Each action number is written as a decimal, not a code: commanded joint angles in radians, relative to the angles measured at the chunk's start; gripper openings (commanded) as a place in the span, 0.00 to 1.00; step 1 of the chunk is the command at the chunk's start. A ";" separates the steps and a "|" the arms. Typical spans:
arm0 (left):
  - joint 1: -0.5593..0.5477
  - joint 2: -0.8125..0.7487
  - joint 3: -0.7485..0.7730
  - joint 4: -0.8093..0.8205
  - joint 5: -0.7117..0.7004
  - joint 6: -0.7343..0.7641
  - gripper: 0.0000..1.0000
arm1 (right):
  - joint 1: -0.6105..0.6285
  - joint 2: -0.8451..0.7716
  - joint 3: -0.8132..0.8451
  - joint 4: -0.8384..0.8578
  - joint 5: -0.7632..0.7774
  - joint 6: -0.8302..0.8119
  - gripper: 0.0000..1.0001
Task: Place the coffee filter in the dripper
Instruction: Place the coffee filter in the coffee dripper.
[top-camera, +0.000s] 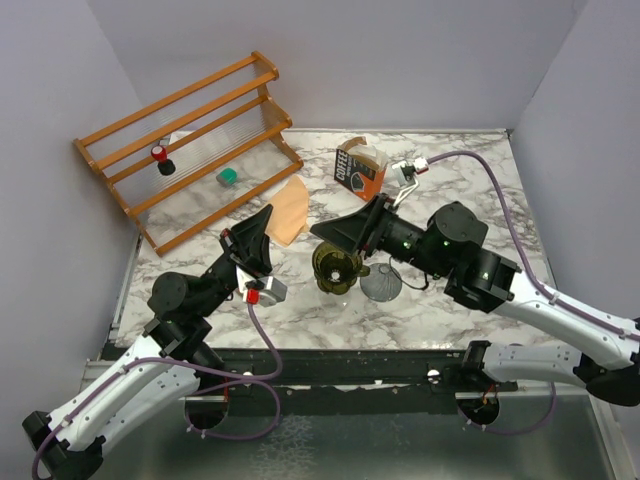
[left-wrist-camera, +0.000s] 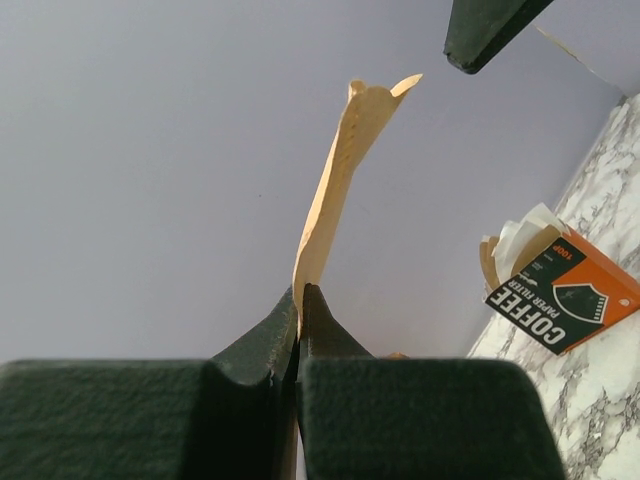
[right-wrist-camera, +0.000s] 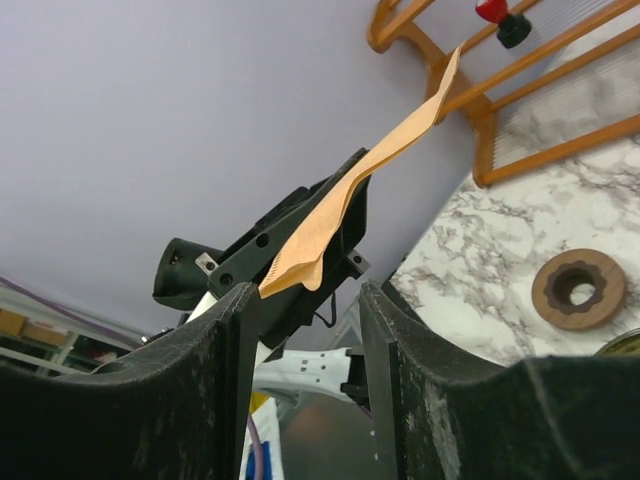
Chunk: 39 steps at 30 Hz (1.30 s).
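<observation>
My left gripper (top-camera: 262, 222) is shut on the lower edge of a flat brown paper coffee filter (top-camera: 290, 212), which stands up above its closed fingertips (left-wrist-camera: 335, 190). The left gripper (left-wrist-camera: 300, 292) points up and away from the table. My right gripper (top-camera: 322, 232) reaches in from the right, just beside the filter. In the right wrist view its jaws (right-wrist-camera: 308, 292) stand apart, and the filter's near corner (right-wrist-camera: 300, 262) hangs just past the tips, not pinched. The dripper (top-camera: 336, 266), dark olive glass, sits on the marble table below the right gripper.
An orange coffee filter box (top-camera: 360, 168) stands at the back centre. A wooden rack (top-camera: 185, 145) fills the back left. A grey round glass piece (top-camera: 381, 284) lies right of the dripper. A wooden ring (right-wrist-camera: 578, 290) lies on the table.
</observation>
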 joint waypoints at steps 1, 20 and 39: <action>0.003 -0.001 0.001 0.034 0.006 -0.031 0.00 | 0.008 0.017 -0.019 0.075 -0.054 0.031 0.48; 0.004 0.001 -0.002 0.043 0.031 -0.080 0.00 | 0.007 0.044 -0.056 0.179 -0.082 0.071 0.37; 0.003 0.006 -0.002 0.052 0.061 -0.118 0.00 | 0.007 0.057 -0.065 0.243 -0.077 0.097 0.23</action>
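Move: The coffee filter, still held by the left fingers, stands with its middle about 5 cm to the right hand's left and 3 cm farther out, at roughly its height; its free edge is nearer still. The dripper is some 20 cm below the right hand, 4 cm to its right and 2 cm back; the coffee box is about 10 cm right, 22 cm ahead and 28 cm below. From the left hand the filter's middle is 4 cm right, 1 cm ahead and 1 cm up. The right fingertips come up to the filter's free edge and seem to straddle it, the gap between them narrowing by about half without shutting. The right hand eases about 2 cm to the left, then creeps up nearly 1 cm as its wrist turns some 10 degrees. The left hand keeps its pinch on the filter and holds it nearly still. ##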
